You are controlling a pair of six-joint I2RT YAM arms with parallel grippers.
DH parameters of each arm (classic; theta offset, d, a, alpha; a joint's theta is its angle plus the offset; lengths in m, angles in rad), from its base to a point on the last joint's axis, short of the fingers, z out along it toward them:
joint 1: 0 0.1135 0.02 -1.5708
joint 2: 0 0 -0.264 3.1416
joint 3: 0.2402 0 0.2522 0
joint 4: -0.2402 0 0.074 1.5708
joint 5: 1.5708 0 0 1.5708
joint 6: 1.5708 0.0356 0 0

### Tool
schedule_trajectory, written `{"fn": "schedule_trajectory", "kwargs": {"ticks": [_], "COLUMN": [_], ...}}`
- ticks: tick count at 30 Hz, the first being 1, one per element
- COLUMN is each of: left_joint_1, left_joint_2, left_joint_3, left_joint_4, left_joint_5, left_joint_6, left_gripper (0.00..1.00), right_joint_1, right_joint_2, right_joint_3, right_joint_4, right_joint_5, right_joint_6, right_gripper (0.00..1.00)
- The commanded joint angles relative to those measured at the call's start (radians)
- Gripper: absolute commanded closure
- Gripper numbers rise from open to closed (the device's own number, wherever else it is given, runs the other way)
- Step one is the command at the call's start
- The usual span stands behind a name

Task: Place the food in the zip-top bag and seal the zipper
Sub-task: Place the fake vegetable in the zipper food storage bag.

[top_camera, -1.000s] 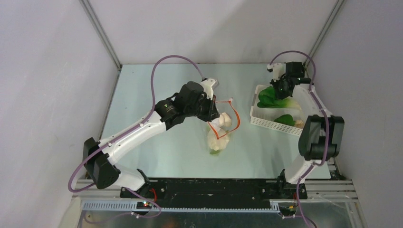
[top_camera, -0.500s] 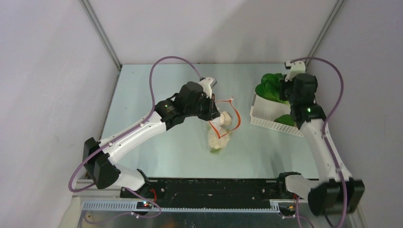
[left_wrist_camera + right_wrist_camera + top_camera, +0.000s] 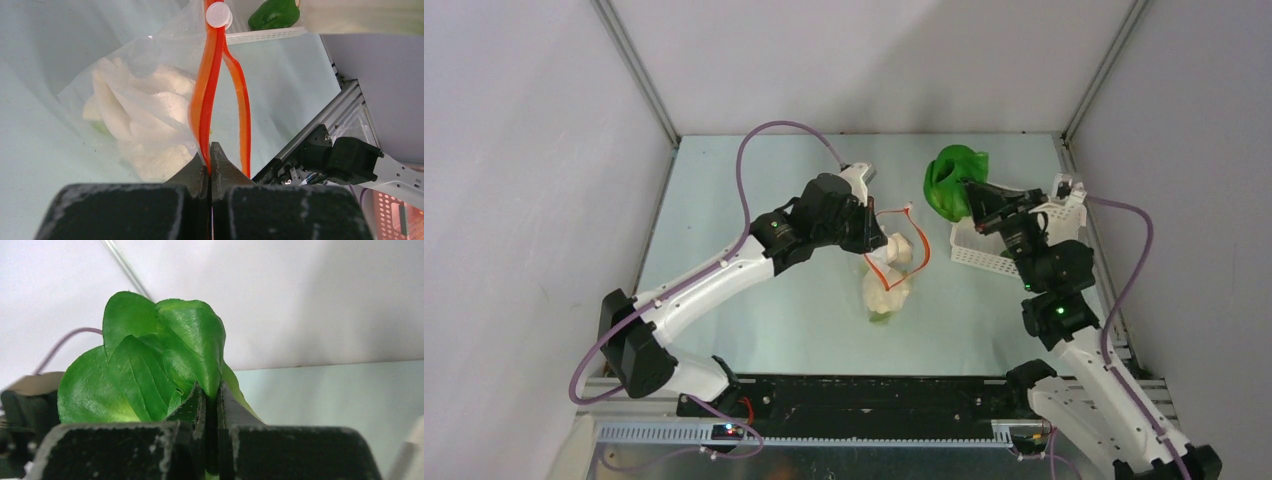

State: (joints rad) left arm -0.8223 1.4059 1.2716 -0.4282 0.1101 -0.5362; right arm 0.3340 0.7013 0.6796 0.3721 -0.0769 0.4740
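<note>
The clear zip-top bag (image 3: 886, 290) lies mid-table with cream-white food pieces (image 3: 150, 107) inside. Its orange-red zipper (image 3: 212, 80) gapes in a loop, a white slider (image 3: 218, 15) at its far end. My left gripper (image 3: 210, 150) is shut on one side of the zipper strip and holds the mouth up (image 3: 871, 240). My right gripper (image 3: 212, 390) is shut on a bright green leafy food piece (image 3: 150, 365), held in the air (image 3: 952, 182) between the bag and the basket.
A white perforated basket (image 3: 1004, 262) stands at the right of the table, partly hidden behind my right arm. A green pepper-like piece (image 3: 274, 14) lies in it. The enclosure walls and frame posts close in the back corners.
My right arm has lifted the green leafy piece out of the basket and swung it left toward the bag. The left gripper and bag have stayed put.
</note>
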Motion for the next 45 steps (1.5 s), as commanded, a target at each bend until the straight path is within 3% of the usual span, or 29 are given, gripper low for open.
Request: {"fn": "schedule_trajectory", "kwargs": {"ticks": [1,8,13,22,29,36,45], "left_joint_1": [0.006,0.006,0.010,0.019,0.020,0.020,0.038], "left_joint_2": [-0.047,-0.054,-0.082,-0.102,-0.110,-0.116,-0.138], "left_joint_3": [-0.003,0.003,-0.022,-0.080,-0.088,-0.106,-0.100], "left_joint_4": [0.043,0.006,0.010,0.053,0.054,0.073,0.052], "left_joint_5": [-0.014,0.026,0.006,0.029,0.018,0.059,0.077], "left_joint_6": [-0.041,-0.065,-0.073,-0.061,-0.050,0.006,0.055], "left_gripper": [1.00,1.00,1.00,1.00,1.00,1.00,1.00], "right_joint_1": [0.145,0.381,0.506,0.566,0.568,0.567,0.553], "right_joint_2": [0.065,0.253,0.290,0.226,0.158,0.099,0.104], "right_joint_3": [-0.042,-0.102,-0.159,-0.168,-0.220,-0.254,-0.305], "right_joint_4": [0.310,0.674,0.779,0.778,0.666,0.555,0.591], "right_joint_5": [0.216,0.370,0.525,0.580,0.571,0.549,0.502], "right_joint_6": [0.189,0.185,0.112,0.118,0.313,0.408,0.416], "right_gripper": [1.00,1.00,1.00,1.00,1.00,1.00,1.00]}}
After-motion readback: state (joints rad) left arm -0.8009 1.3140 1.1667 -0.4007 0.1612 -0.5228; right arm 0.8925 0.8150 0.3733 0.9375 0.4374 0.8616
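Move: The right hand, already holding the leafy green vegetable, has the open bag mouth about 14 cm to its left, 4 cm back and 16 cm below. The white food already in the bag lies some 14 cm left, 7 cm back and 28 cm down; the basket's middle is about 18 cm right, 8 cm ahead and 30 cm below. From the left hand, pinching the rim, the mouth's middle is about 5 cm right, level ahead and slightly below. Right hand carries the gripped vegetable some 10 cm left, back and down towards the bag mouth, rolling about 35 degrees. ##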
